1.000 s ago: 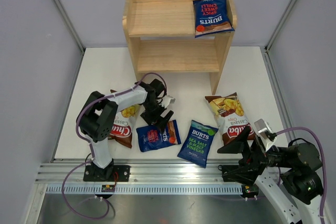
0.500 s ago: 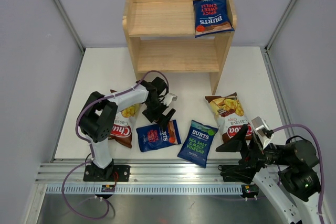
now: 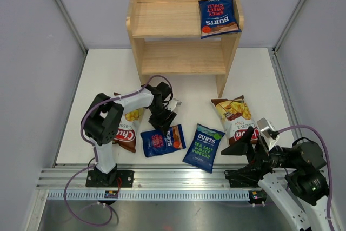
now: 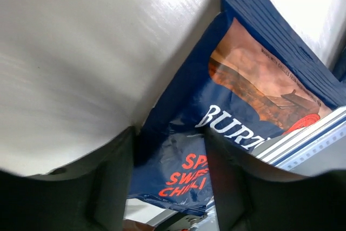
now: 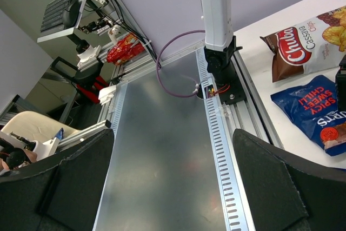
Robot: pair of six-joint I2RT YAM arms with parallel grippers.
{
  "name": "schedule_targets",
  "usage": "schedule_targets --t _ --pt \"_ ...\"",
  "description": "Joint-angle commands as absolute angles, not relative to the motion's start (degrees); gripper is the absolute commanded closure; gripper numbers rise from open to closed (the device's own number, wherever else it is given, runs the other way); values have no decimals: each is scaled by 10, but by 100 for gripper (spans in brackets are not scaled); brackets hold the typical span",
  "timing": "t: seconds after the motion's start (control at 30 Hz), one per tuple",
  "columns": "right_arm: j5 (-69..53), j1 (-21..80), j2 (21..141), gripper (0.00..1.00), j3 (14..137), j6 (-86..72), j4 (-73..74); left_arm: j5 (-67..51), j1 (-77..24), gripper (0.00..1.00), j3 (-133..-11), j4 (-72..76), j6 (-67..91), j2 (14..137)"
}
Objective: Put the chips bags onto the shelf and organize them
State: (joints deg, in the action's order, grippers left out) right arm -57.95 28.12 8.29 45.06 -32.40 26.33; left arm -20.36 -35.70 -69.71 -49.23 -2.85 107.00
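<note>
One dark blue Burts chips bag (image 3: pixel 219 17) lies on the right of the wooden shelf's (image 3: pixel 162 20) top tier. On the table lie a blue spicy sweet chilli bag (image 3: pixel 163 140) (image 4: pixel 254 79), a blue sea salt bag (image 3: pixel 204 147) and two brown Chuba bags, one on the left (image 3: pixel 125 128) and one on the right (image 3: pixel 238 120). My left gripper (image 3: pixel 162 118) (image 4: pixel 167 187) is down on the far end of the chilli bag, jaws half closed with the bag's end between them; the bag still lies flat. My right gripper (image 3: pixel 238 160) (image 5: pixel 173 187) hangs wide open over the metal rail, holding nothing.
The shelf's lower tier (image 3: pixel 181 58) holds nothing. The aluminium rail (image 3: pixel 173 179) runs along the near edge below the bags. Grey walls close in both sides. In the right wrist view the left arm's base (image 5: pixel 219 63) stands beside the left Chuba bag (image 5: pixel 303 52).
My left gripper has stayed down on the chilli bag's far end and its jaws have narrowed. The right arm has shifted slightly left and stays open.
</note>
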Motion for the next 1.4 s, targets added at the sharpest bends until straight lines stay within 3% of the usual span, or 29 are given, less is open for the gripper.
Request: schedule_targets --t 0.0,0.03,0.07,0.2,0.33,0.53,0.87,1.07,1.17,1.37 --pt "-566 280 102 1 446 -323 249 -208 -359 49 -689 -477 -15 1040" --pt "-563 280 105 0 446 -324 250 -206 -359 64 -688 -472 -6 1038" --pt "-561 280 106 1 446 -323 250 -202 -359 71 -685 -468 -4 1035" --pt "-558 280 112 1 443 -323 243 -183 -359 89 -676 -455 26 1017" --pt "-549 280 127 1 436 -322 241 -159 -359 100 -675 -444 55 975" --pt "-491 280 160 1 391 -351 197 -129 -362 100 -664 -397 147 836" --pt "-441 286 319 3 314 -486 -123 17 -396 100 -620 -260 377 519" --pt "-312 397 391 4 316 -449 -234 157 -410 100 -492 -71 565 300" --pt "-210 490 427 5 319 -376 -288 204 -410 100 -470 -7 633 263" --pt "-51 626 534 4 353 -205 -423 200 -411 100 -515 34 753 327"
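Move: The blue spicy chilli bag lies between and under the left fingers, its middle about 3 cm back, 1 cm right and 1 cm below. From this hand the sea salt bag is some 15 cm right and 6 cm back, the left cassava bag 14 cm left and 4 cm ahead. From the right hand, the chilli bag is roughly 18 cm ahead, 19 cm left and 33 cm below, with the sea salt bag 15 cm ahead and 4 cm left. Left pinches the chilli bag, lifts it about 40 cm, levelling the wrist; open right reaches left and forward. ##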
